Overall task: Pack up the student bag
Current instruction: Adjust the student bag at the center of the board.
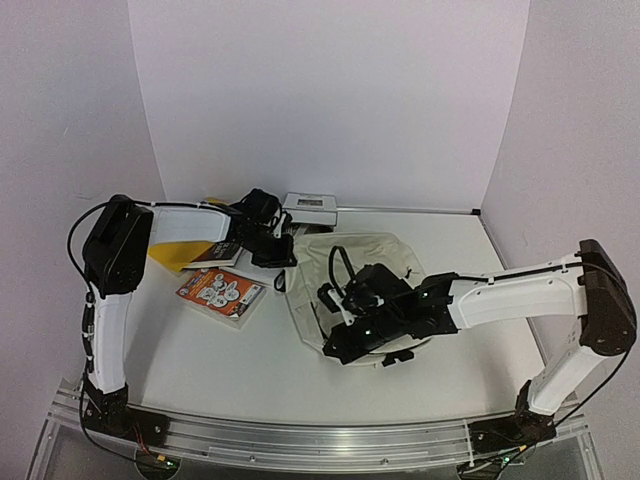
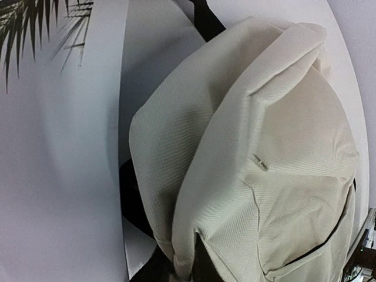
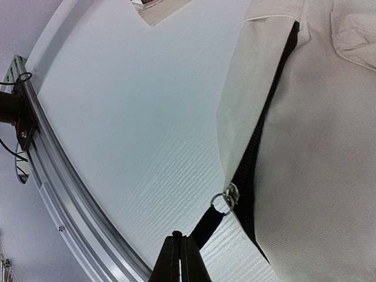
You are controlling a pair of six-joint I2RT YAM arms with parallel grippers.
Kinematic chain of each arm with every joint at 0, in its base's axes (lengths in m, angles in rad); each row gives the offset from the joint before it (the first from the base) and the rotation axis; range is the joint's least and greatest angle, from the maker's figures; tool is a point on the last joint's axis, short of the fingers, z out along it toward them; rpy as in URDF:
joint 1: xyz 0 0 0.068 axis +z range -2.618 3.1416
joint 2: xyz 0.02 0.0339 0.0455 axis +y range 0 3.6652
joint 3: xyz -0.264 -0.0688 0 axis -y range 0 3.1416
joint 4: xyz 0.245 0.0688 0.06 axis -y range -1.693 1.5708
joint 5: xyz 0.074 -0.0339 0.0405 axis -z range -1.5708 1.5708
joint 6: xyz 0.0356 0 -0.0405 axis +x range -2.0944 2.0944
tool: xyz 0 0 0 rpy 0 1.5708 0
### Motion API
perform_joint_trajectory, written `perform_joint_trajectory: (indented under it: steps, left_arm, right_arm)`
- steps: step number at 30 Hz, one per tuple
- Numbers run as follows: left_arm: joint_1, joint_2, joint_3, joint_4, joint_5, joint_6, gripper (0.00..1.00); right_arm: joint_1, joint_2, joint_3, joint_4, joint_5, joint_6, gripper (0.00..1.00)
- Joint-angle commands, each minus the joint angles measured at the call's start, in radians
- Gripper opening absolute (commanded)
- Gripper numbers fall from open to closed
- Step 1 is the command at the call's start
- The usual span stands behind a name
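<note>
The student bag (image 1: pixel 375 258), cream fabric with black straps, lies flat on the white table right of centre. My left gripper (image 1: pixel 282 250) sits at its back left edge. In the left wrist view that gripper (image 2: pixel 179 269) is slightly open around a pinched fold of the bag's cream cloth (image 2: pixel 270 147). My right gripper (image 1: pixel 337 350) is at the bag's near left edge. Seen from the right wrist, this gripper (image 3: pixel 182 249) is shut, and the black zipper pull (image 3: pixel 207 224) runs taut from its fingers to a metal ring (image 3: pixel 222 202) on the black zipper (image 3: pixel 264 129).
An orange and white book (image 1: pixel 220 292) lies left of the bag, with a darker book (image 1: pixel 215 255) and a yellow sheet (image 1: pixel 175 252) behind it. A white box (image 1: pixel 310 207) stands at the back wall. An aluminium rail (image 1: pixel 300 440) edges the near side.
</note>
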Motion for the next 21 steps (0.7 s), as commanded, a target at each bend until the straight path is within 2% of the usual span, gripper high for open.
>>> perform_joint_trajectory:
  steps: [1, 2, 6, 8, 15, 21]
  left_arm:
    - [0.034, -0.006, 0.126, 0.119, -0.105, 0.036, 0.22]
    - [0.032, -0.022, 0.128, 0.090, -0.112, 0.018, 0.40]
    - [0.007, -0.136, 0.000, 0.082, -0.116, -0.060, 0.74]
    - [-0.022, -0.181, -0.072, 0.066, -0.124, -0.104, 0.79]
    - [-0.179, -0.225, -0.178, -0.060, -0.122, -0.258, 0.82]
    - [-0.211, -0.288, -0.361, 0.025, -0.026, -0.439, 0.83]
  right_arm:
    - [0.018, -0.038, -0.010, -0.009, -0.133, 0.015, 0.00]
    - [0.017, -0.035, -0.007, 0.003, -0.123, 0.015, 0.00]
    - [0.018, -0.029, 0.018, 0.019, -0.071, 0.017, 0.00]
    - [0.017, -0.024, 0.029, 0.032, -0.042, 0.018, 0.00]
    - [0.017, -0.019, 0.025, 0.099, -0.016, 0.032, 0.00]
    - [0.017, -0.020, 0.021, 0.127, -0.031, 0.035, 0.00]
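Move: The student bag's left edge, the stretch that the left hand is bound for, lies about 12 cm back and 3 cm right of the left hand, which still pinches that edge farther out; the bag's middle is some 11 cm back and 15 cm right, a little lower. The orange book sits 15 cm left and 8 cm back, the grey box about 15 cm ahead and 4 cm right. From the right hand, that edge stretch is roughly 15 cm ahead, 9 cm left. The bag's far left edge comes free as the left fingers spread wide; the left hand lifts about 5 cm with a short push forward, then sweeps back some 11 cm along the bag's left side and sinks to its old height, the open fingers ending over a nearer stretch of that edge. The right hand keeps its shut grip on the bag's black strap, nearly still. ##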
